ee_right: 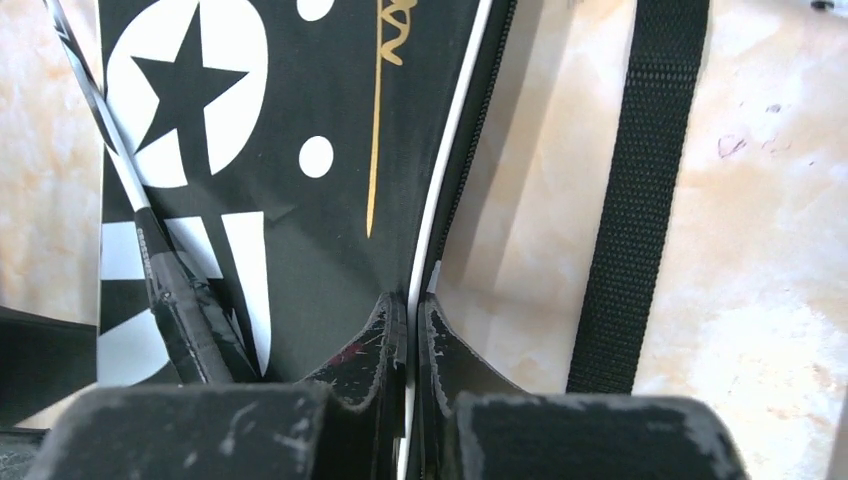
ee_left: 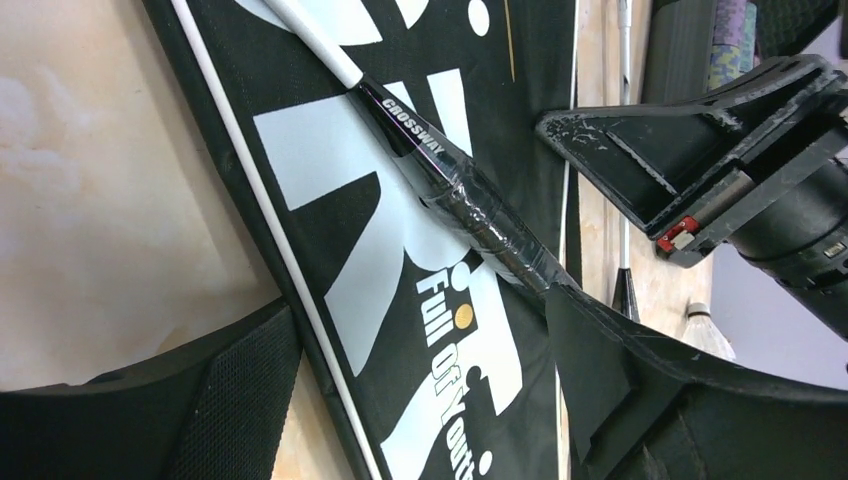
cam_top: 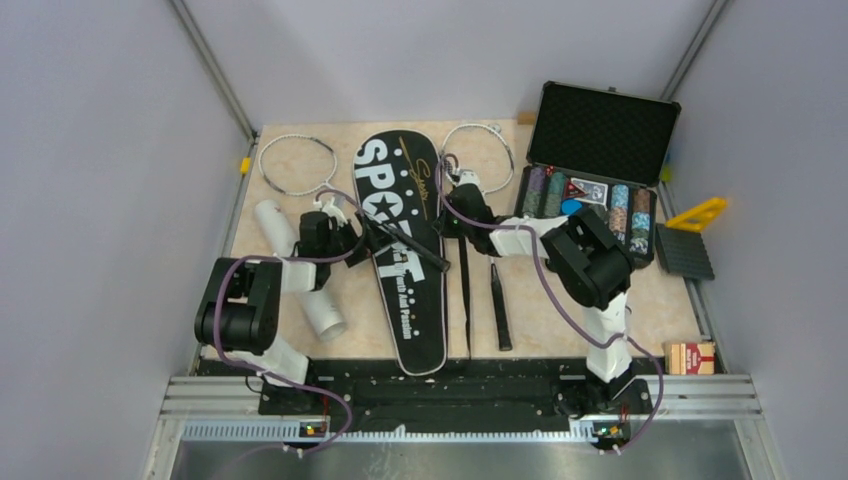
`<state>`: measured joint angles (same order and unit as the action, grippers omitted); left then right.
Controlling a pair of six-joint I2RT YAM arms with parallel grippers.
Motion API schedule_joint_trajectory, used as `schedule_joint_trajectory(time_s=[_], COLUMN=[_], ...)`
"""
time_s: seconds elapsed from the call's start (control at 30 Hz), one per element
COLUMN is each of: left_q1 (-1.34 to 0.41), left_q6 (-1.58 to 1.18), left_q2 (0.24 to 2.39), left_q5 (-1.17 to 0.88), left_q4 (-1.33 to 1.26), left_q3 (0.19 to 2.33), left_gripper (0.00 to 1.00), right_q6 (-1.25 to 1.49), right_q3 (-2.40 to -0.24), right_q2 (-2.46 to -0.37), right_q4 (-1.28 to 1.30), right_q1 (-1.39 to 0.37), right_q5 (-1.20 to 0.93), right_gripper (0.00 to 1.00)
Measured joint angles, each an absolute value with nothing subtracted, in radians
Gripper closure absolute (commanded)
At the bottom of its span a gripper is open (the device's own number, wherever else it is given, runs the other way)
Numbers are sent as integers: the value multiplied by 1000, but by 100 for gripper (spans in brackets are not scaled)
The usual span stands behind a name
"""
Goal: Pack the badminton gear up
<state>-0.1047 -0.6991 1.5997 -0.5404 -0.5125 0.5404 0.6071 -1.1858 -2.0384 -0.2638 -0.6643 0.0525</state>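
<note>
The long black bag [cam_top: 405, 262] lettered "SPORT" lies flat mid-table. One white-framed racket [cam_top: 297, 165] has its head at the back left and its black handle [ee_left: 470, 212] slanting across the bag. A second racket [cam_top: 478, 148] lies right of the bag. My left gripper [ee_left: 420, 400] hangs open over the bag's left half, with the handle's end running under its right finger [ee_left: 650, 385]. At the bag's right side, my right gripper [ee_right: 412, 325] is shut on the white-piped edge [ee_right: 440, 215]. The white tube [cam_top: 325, 315] lies left, partly under my left arm. A shuttlecock [ee_left: 705, 330] sits past the bag.
An open black case of poker chips [cam_top: 600, 170] stands at the back right. Beside it are a yellow triangle [cam_top: 700, 213] and a black mat [cam_top: 685, 252], with a red box [cam_top: 690, 357] near the front right. A black webbing strap [ee_right: 640, 180] lies right of the bag.
</note>
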Motion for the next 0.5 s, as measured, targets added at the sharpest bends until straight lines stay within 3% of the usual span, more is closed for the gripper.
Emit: schedule_joint_trajectory(time_s=[0.17, 0.5], left_q1=[-121, -140], left_q6=[-664, -597], left_q2=[1559, 1319], left_q5=[-471, -279], left_q4=[-439, -193], left_q3=[548, 551], left_gripper=[7, 6], right_q6=[441, 16], right_q3=[-1173, -1152], right_q2=[-1975, -1595], right_q4=[-262, -286], right_q1=[-698, -732], right_q5=[143, 404], right_gripper=[100, 100])
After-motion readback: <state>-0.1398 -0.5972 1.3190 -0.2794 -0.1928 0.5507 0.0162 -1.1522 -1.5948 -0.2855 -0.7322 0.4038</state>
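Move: The right hand already pinches the long right edge of the racket bag; the bag's middle lies about 11 cm to its left and 7 cm back, a little below. On top of the bag, the taped racket handle is centred some 6 cm left and 7 cm back. The black strap runs about 5 cm to the right, level with the hand, and the other racket's handle lies roughly 16 cm right and 23 cm back. From the left hand, open astride the bag's left edge, the bag's middle is about 7 cm right and 1 cm back. The right hand keeps its shut pinch on the bag's right edge and hoists it almost straight up off the table, slowly at first, then fast, for some 21 cm, while the wrist tips the fingers upward by nearly 40 degrees and rolls so that the hand's left side drops. The left hand, its fingers staying wide open without taking hold, backs away about 3 cm to its left and then rises about 3 cm, rolling slightly, off the place where the bag's left edge lay. ##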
